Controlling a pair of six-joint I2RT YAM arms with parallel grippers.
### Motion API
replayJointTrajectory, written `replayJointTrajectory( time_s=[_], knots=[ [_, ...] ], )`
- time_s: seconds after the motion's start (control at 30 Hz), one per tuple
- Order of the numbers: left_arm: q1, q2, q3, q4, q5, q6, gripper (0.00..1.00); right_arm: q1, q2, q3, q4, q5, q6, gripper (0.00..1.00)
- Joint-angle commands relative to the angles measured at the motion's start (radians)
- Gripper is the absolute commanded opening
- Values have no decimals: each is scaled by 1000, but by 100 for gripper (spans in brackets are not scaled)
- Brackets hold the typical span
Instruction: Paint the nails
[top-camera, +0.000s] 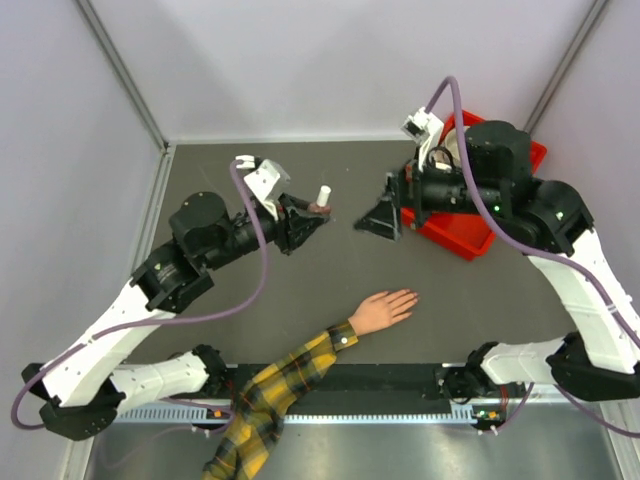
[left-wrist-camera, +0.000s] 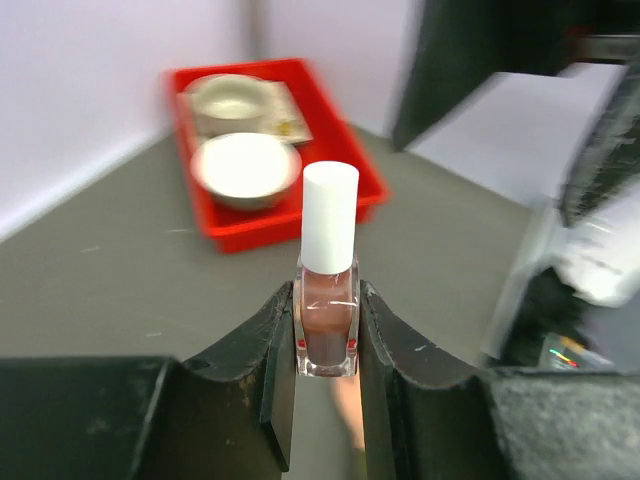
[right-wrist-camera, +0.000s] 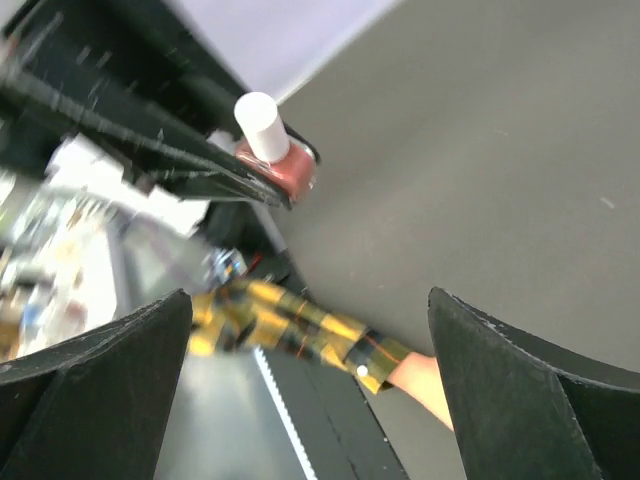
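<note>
The pale mannequin hand (top-camera: 383, 310) lies palm down at the table's front centre, with a yellow plaid sleeve (top-camera: 285, 385) in front of it. Its nails (top-camera: 411, 297) at the fingertips are too small to make out. My left gripper (top-camera: 318, 214) is shut on a small nail-polish bottle (left-wrist-camera: 328, 322), held upright with its white cap (left-wrist-camera: 330, 215) on and lifted above the table. My right gripper (top-camera: 381, 217) stands open a short way to the right of the bottle, with nothing between its fingers. In the right wrist view the bottle (right-wrist-camera: 285, 165) and the sleeve (right-wrist-camera: 290, 320) appear ahead of that gripper (right-wrist-camera: 308, 300).
A red tray (top-camera: 473, 243) sits at the back right under the right arm. It (left-wrist-camera: 250, 235) holds two round bowls (left-wrist-camera: 245, 170). Grey walls enclose the table on three sides.
</note>
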Motion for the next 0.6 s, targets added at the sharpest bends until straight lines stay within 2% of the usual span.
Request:
replayJointTrajectory(
  time_s=[0.0,0.07,0.13,0.2,0.27,0.3,0.43,0.53,0.57],
  knots=[
    [18,37,106,-75,400,-135,0,-62,-8,-24,46,-393,-193,95],
    [27,65,132,-81,542,-190,0,-73,-5,-19,80,-493,-184,91],
    [33,97,140,-90,596,-218,0,-73,-3,-16,103,-541,-166,84],
    [39,112,141,-95,622,-215,0,-73,10,-13,111,-604,-157,74],
    [43,111,132,-73,632,-215,0,-73,21,-10,91,-625,-155,68],
    [43,111,129,-63,642,-220,0,-73,24,-8,69,-627,-161,60],
    [44,126,128,-47,670,-230,0,-73,20,-18,71,-618,-166,49],
    [46,131,128,-35,693,-238,0,-73,24,-19,57,-601,-172,48],
    [46,134,131,-30,698,-240,0,-75,23,-24,55,-589,-176,53]
  ],
)
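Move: Straddling nothing yet, the right hand's wide-open fingers have the nail polish cap about 8 cm to their left and 3 cm ahead, roughly level. The left hand still pinches the bottle, its cap standing some 3 cm above and 1 cm ahead; the right fingertips are about 8 cm to its right, 2 cm back and 2 cm up. Some 40 cm below the right hand lie the rubber hand, 5 cm right and 2 cm back, and the red tray, 29 cm ahead and 26 cm right. Drawing back about 8 cm and 4 cm to the right, the left hand carries the bottle to the right gripper, swinging clockwise some 30 degrees and rolling a little, its pinch unchanged. The right hand backs off about 6 cm with it, turns counter-clockwise, and narrows its fingers from wide open to half open around the cap's end, without a visible grip. ##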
